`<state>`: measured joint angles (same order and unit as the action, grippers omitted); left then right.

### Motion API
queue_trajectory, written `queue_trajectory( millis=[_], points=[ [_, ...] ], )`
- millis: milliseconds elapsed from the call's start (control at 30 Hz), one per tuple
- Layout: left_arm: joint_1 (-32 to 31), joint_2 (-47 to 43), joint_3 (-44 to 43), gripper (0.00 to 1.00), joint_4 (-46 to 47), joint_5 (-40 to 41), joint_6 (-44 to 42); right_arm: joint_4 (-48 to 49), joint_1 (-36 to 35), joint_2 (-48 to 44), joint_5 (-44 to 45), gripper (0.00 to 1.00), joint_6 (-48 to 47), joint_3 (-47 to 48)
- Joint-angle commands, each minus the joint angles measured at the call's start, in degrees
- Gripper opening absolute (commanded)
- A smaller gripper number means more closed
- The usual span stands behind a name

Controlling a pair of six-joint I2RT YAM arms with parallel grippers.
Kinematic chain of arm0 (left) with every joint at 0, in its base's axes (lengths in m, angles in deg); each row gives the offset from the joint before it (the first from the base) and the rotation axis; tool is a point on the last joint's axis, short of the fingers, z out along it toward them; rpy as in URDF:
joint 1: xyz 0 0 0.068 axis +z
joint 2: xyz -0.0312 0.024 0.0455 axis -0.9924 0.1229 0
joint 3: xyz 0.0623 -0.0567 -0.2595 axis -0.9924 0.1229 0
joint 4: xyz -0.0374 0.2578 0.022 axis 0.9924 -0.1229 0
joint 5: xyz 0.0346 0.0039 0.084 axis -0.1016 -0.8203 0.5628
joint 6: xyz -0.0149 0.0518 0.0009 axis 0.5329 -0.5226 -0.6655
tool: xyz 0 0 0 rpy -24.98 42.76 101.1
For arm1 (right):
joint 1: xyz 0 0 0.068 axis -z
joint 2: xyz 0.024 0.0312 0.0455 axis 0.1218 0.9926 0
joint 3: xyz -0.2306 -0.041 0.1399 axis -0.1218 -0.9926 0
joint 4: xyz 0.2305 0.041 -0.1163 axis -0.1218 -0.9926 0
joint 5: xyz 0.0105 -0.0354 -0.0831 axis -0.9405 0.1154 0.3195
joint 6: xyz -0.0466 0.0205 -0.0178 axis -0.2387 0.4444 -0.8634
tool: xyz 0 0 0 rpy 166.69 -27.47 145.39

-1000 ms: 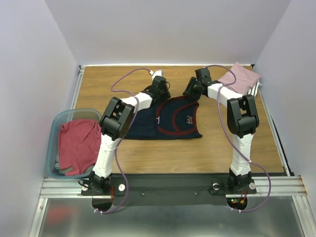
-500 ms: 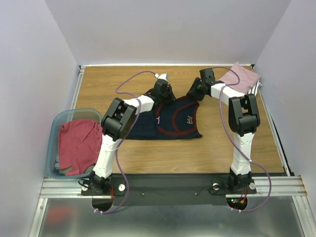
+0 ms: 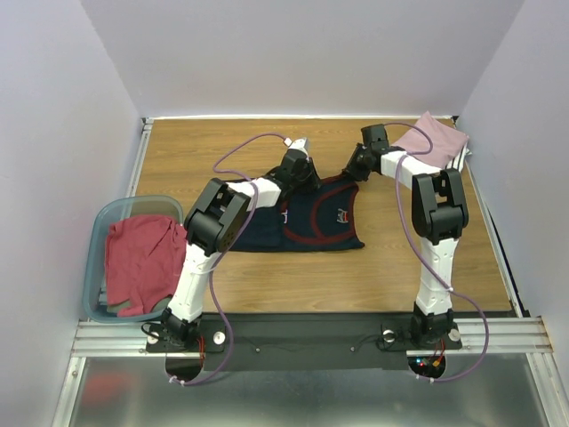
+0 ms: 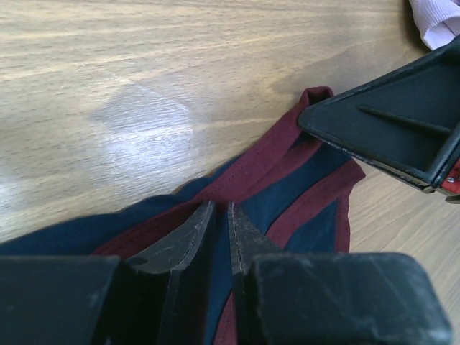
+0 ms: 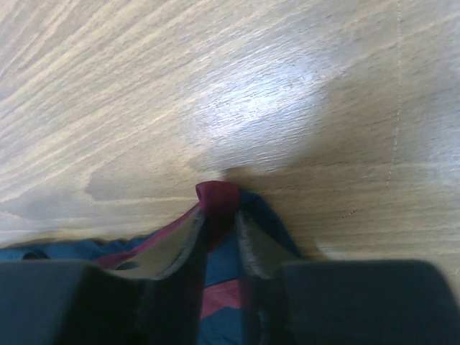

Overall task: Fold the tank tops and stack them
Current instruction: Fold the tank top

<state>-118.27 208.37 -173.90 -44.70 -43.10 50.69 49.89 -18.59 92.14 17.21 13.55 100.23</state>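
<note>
The navy tank top (image 3: 311,218) with maroon trim lies flat mid-table. My left gripper (image 3: 300,172) is shut on its far left strap; the left wrist view shows the jaws (image 4: 221,215) pinching navy and maroon cloth (image 4: 287,194). My right gripper (image 3: 358,165) is shut on the far right strap; the right wrist view shows the maroon strap end (image 5: 217,198) bunched between the fingers (image 5: 219,223). A dusty pink top (image 3: 433,140) lies folded at the far right corner. A red top (image 3: 140,260) fills the teal tub (image 3: 96,236).
The teal tub sits off the table's left edge. A white cloth edge (image 3: 465,158) peeks out under the pink top. Bare wood table (image 3: 204,142) lies behind the jersey and in front of it (image 3: 356,280). Purple cables loop above both arms.
The left gripper has moved to the right along the jersey's far edge; the right one has barely moved.
</note>
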Motion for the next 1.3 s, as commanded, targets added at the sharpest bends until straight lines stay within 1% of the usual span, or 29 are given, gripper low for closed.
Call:
queue_trajectory(
  millis=[0,33,67,133,367,400,500,767,833,1100,1267],
  points=[
    [-0.62,-3.11,1.71,0.24,0.75,-0.40,0.02,0.91,0.43,-0.56,0.96,0.21,-1.35,-0.56],
    [-0.62,-3.19,1.80,0.24,0.84,-0.31,-0.07,0.91,0.52,-0.82,1.14,0.18,-1.71,-0.82],
    [-0.62,-3.46,2.15,0.24,0.75,-0.14,0.02,0.91,0.43,-1.09,1.31,0.09,-1.97,-1.09],
    [-0.62,-3.81,2.32,0.24,0.75,0.39,-0.07,1.34,0.43,-2.40,2.71,0.00,-2.85,-2.57],
    [-0.44,-4.34,1.54,0.24,-0.21,1.45,0.19,12.58,0.52,-8.99,5.80,0.00,-5.31,-12.32],
    [-0.35,-4.34,1.36,0.24,-0.30,1.36,0.37,15.55,0.52,-9.52,5.54,0.00,-6.27,-13.21],
    [-0.26,-4.42,1.27,0.24,-0.74,1.10,0.72,21.02,0.78,-10.40,4.92,0.00,-7.24,-15.85],
    [-0.09,-6.00,2.67,0.24,-1.18,1.36,0.81,30.43,1.66,-9.79,3.25,0.00,-8.48,-20.51],
    [-0.09,-6.44,2.68,0.24,-1.36,1.36,0.89,34.73,1.84,-10.32,3.25,0.00,-8.39,-22.70],
    [0.00,-7.41,1.62,0.24,-3.38,1.27,1.33,41.42,2.81,-9.35,2.64,0.00,-8.74,-22.98],
    [0.09,-9.52,3.02,0.24,-3.90,1.54,1.60,41.78,3.95,-7.60,2.72,0.00,-9.09,-21.22]
  ],
)
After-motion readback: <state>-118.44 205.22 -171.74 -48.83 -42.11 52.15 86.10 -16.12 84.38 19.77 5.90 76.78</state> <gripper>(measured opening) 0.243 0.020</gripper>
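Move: The maroon-trimmed strap corner of the navy tank top lies right between the right hand's parted fingertips, about 1 cm below the hand point. The small chest logo is roughly 12 cm back and 2 cm to the left, and the cloth's near right corner some 20 cm back and 4 cm to the right. The pink tank top lies about 24 cm to the right and 7 cm farther out. From the left hand the strap corner is about 8 cm right and 2 cm ahead. The strap corner gets pinched as the right hand's fingers shut at once, then is drawn to the right by about 3.5 cm. The hand first also goes back some 2 cm, then forward by 3 cm and finally a little up, its fingertips tilting up by about 20 degrees. The left hand's nearly closed tips stay low on the tank top's far edge, easing about 1.5 cm back and left. ##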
